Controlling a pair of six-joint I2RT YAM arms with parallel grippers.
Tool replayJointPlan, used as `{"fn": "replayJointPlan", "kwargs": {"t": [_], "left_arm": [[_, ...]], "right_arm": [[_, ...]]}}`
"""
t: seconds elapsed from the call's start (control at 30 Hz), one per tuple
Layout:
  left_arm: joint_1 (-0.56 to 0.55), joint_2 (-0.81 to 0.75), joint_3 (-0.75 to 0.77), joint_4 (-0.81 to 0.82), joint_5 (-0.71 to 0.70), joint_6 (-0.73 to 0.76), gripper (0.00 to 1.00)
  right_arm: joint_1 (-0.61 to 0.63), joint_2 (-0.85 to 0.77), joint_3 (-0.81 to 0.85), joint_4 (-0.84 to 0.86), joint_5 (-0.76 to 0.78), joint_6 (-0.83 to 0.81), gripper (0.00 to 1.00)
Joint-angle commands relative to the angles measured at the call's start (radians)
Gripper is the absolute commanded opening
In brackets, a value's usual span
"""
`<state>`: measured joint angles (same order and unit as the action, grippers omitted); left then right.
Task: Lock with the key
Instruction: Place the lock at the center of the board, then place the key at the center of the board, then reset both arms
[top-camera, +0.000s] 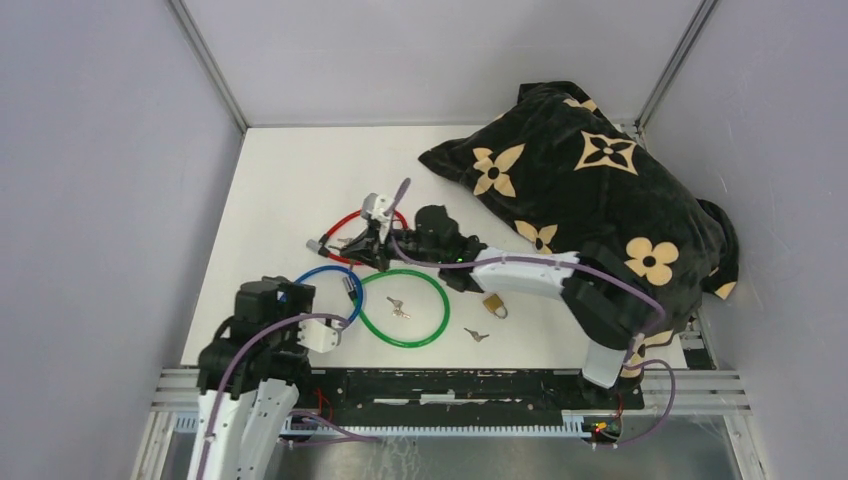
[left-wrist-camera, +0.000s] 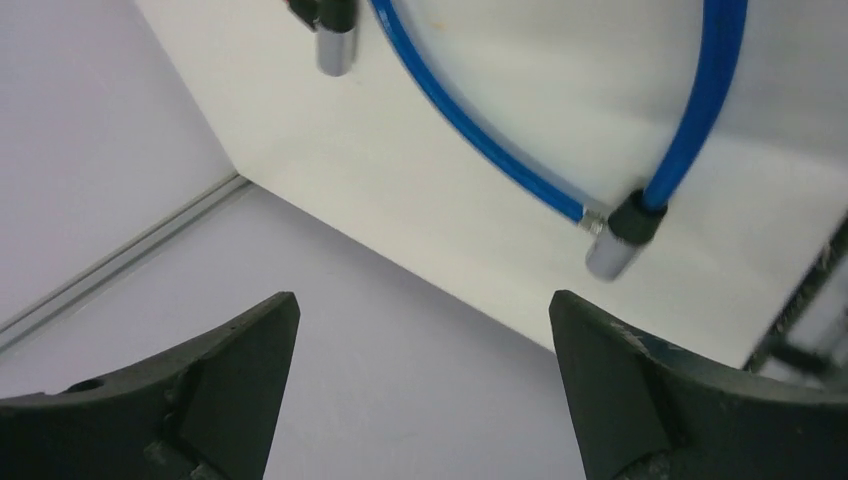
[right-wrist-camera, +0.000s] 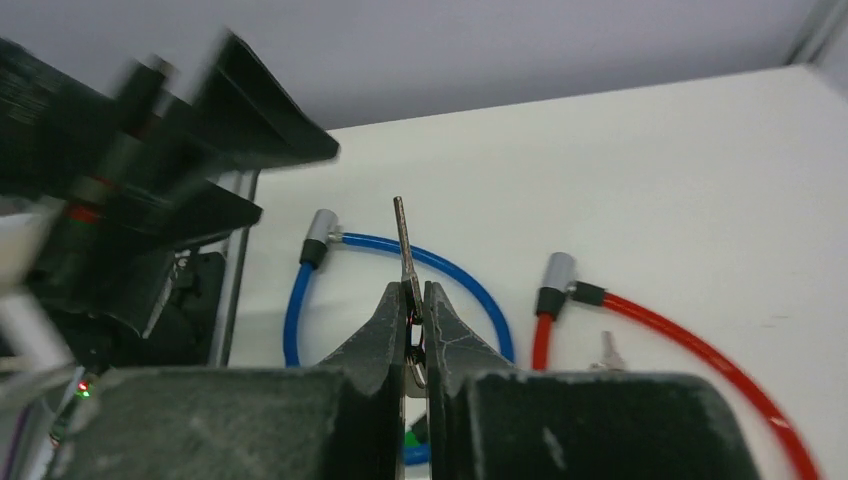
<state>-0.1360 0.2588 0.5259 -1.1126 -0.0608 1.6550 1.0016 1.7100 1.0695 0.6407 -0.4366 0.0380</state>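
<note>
My right gripper (right-wrist-camera: 410, 287) is shut on a small silver key (right-wrist-camera: 402, 240), whose blade sticks out past the fingertips. In the top view this gripper (top-camera: 358, 254) hangs over the table between the red cable lock (top-camera: 345, 222) and the blue cable lock (top-camera: 322, 275). The blue cable lock (right-wrist-camera: 468, 285) and the red cable lock (right-wrist-camera: 690, 335) lie below the key. My left gripper (left-wrist-camera: 425, 330) is open and empty at the table's near left corner (top-camera: 285, 297). The blue cable (left-wrist-camera: 470, 130) and its metal end (left-wrist-camera: 612, 250) lie ahead of it. A brass padlock (top-camera: 494, 304) sits further right.
A green cable lock (top-camera: 432, 320) lies mid-table with a loose key (top-camera: 398, 308) inside its loop and another key (top-camera: 476, 334) beside the padlock. A large black cushion with tan flowers (top-camera: 590, 190) fills the right back. Grey walls enclose the table.
</note>
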Motion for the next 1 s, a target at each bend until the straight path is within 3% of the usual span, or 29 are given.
{"fn": "replayJointPlan", "kwargs": {"t": [0.0, 0.17, 0.2, 0.3, 0.37, 0.43, 0.47, 0.57, 0.67, 0.83, 0.97], "left_arm": [[0.003, 0.166, 0.372, -0.318, 0.197, -0.054, 1.0], [0.002, 0.363, 0.629, -0.255, 0.454, -0.454, 1.0], [0.002, 0.377, 0.662, -0.229, 0.493, -0.521, 1.0], [0.003, 0.375, 0.691, -0.061, 0.559, -0.737, 1.0], [0.003, 0.363, 0.671, 0.097, 0.551, -0.917, 1.0], [0.002, 0.358, 0.629, 0.275, 0.489, -1.182, 1.0], [0.002, 0.36, 0.61, 0.354, 0.425, -1.305, 1.0], [0.002, 0.39, 0.557, 0.483, 0.204, -1.621, 1.0], [0.002, 0.449, 0.509, 0.492, 0.018, -1.809, 1.0], [0.003, 0.517, 0.335, 0.583, -0.039, -1.903, 1.0], [0.003, 0.513, 0.122, 0.858, -0.065, -1.889, 1.0]], "right_arm": [[0.04, 0.247, 0.205, 0.036, -0.007, 0.275, 0.0], [0.082, 0.465, 0.429, -0.153, 0.012, 0.259, 0.01], [0.084, 0.479, 0.441, -0.172, 0.017, 0.25, 0.07], [0.084, 0.473, 0.463, -0.258, 0.031, 0.183, 0.46], [0.085, 0.448, 0.483, -0.326, 0.038, 0.124, 0.61], [0.08, 0.392, 0.475, -0.367, 0.059, 0.08, 0.93], [0.074, 0.353, 0.46, -0.376, 0.072, 0.064, 0.98], [0.034, 0.213, 0.389, -0.407, 0.123, 0.017, 0.98], [-0.033, 0.026, 0.26, -0.459, 0.23, -0.018, 0.98], [-0.251, -0.305, -0.059, -0.545, 0.418, -0.013, 0.98], [-0.414, -0.584, -0.348, -0.546, 0.608, 0.025, 0.98]]}}
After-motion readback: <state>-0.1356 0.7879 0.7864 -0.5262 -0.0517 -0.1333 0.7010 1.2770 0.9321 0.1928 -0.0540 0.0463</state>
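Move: From the right gripper, which still pinches the keys, the middle of the blue lock's loop is about 10 cm left, 1 cm ahead and 16 cm down. The red lock is 15 cm ahead of the blue one and 10 cm to its right; the green lock is 18 cm right of the blue one and level with it. The left gripper, already open, has the blue lock some 7 cm ahead, 8 cm right and 6 cm down. Carry the keys left and down with the right gripper, about 15 cm down into the blue loop. Open to let them go, then swing up and far right, with some forward travel, towards the blanket. Meanwhile lift the open left gripper some 19 cm clear of the blue lock, drifting right, roll it about 100 degrees counter-clockwise, then bring it forward and lower it towards the locks. ##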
